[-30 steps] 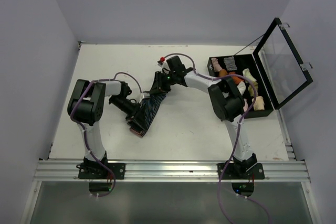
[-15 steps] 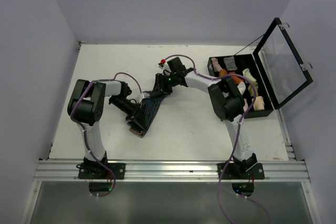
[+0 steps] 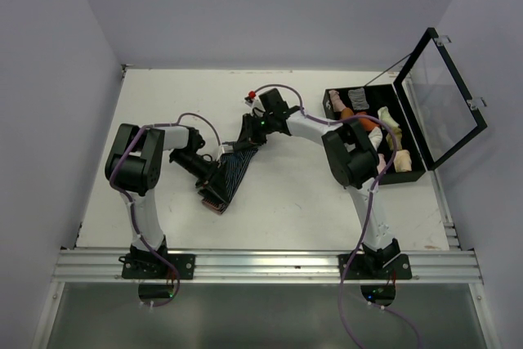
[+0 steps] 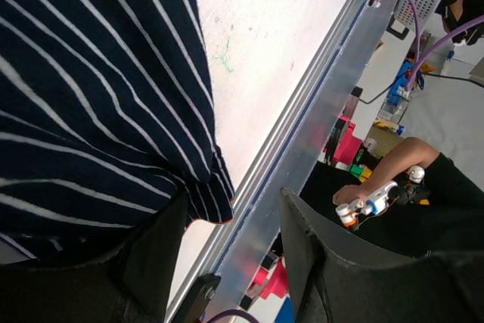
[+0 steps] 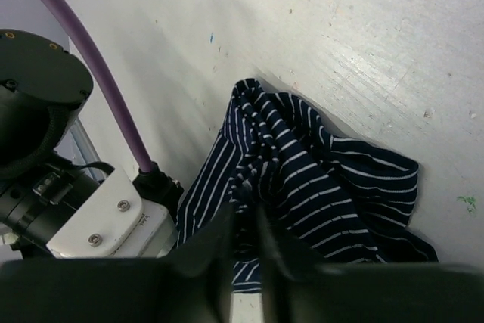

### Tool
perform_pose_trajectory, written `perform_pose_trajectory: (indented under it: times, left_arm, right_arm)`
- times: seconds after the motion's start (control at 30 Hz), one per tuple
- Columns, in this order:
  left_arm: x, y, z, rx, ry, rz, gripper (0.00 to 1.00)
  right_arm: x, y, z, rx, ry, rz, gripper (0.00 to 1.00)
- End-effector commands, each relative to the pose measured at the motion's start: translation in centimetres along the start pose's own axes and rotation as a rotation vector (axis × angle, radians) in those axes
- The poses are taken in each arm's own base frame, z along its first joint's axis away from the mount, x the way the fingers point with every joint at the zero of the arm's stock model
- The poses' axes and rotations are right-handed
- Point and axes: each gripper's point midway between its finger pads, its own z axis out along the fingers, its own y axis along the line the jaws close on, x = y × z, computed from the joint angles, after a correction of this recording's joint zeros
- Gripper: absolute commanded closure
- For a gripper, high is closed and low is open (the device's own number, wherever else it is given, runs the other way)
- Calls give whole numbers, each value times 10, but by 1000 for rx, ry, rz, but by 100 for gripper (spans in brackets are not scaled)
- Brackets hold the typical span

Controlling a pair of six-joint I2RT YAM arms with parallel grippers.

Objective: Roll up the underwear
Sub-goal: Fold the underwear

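Note:
The underwear (image 3: 233,165), navy with thin white stripes, lies as a long band on the white table between both arms. My right gripper (image 3: 250,133) is at its far end. In the right wrist view its fingers stand close together, and the gripper (image 5: 243,215) pinches a bunched fold of the underwear (image 5: 325,179). My left gripper (image 3: 214,177) is at the band's near part. In the left wrist view the gripper (image 4: 231,202) is open. The underwear (image 4: 91,96) rests against its left finger (image 4: 151,262), and the table's edge and the room beyond show in the gap.
An open black case (image 3: 413,171) with several rolled items stands at the right, its clear lid (image 3: 441,96) upright. A small red part is fixed to the right gripper. The metal rail (image 3: 261,266) runs along the table's near edge.
The right gripper has shifted slightly at the underwear's far end and the fold there looks a little more gathered. The left arm has not moved.

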Motion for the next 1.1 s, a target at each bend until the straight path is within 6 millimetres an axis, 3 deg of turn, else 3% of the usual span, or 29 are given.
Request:
perform_pose_trajectory:
  times: [0.0, 0.1, 0.37, 0.63, 0.8, 1.07]
  left_arm:
    - [-12, 60, 8, -192, -6, 156, 41]
    - [-13, 61, 8, -196, -11, 155, 41]
    - [-14, 62, 8, -204, -16, 151, 41]
    - [-14, 61, 6, -211, -22, 154, 41]
    - [-14, 61, 6, -212, -23, 154, 41]
    - [-11, 59, 6, -206, -16, 165, 41]
  right_arm:
    - [-22, 23, -4, -64, -57, -51, 86]
    - [-27, 26, -9, -69, -68, -45, 100]
    - [-31, 34, -38, -57, -87, -22, 100]
    - [-18, 24, -50, -23, -53, 24, 100]
    - [-8, 9, -54, 12, -44, 37, 100]
    - [-9, -29, -35, 75, -46, 32, 100]
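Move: The right hand is already at the far end of the underwear, whose bunched fabric lies at its fingertips, about 2 cm below and some 1 cm to the left. The left gripper sits roughly 15 cm back and 10 cm left of the right hand, at the underwear's near end. From the left hand, that far end lies about 15 cm ahead and 10 cm to the right. The right fingers shut, pinching the underwear's far end, then draw it about 4 cm right, arching up slightly. ##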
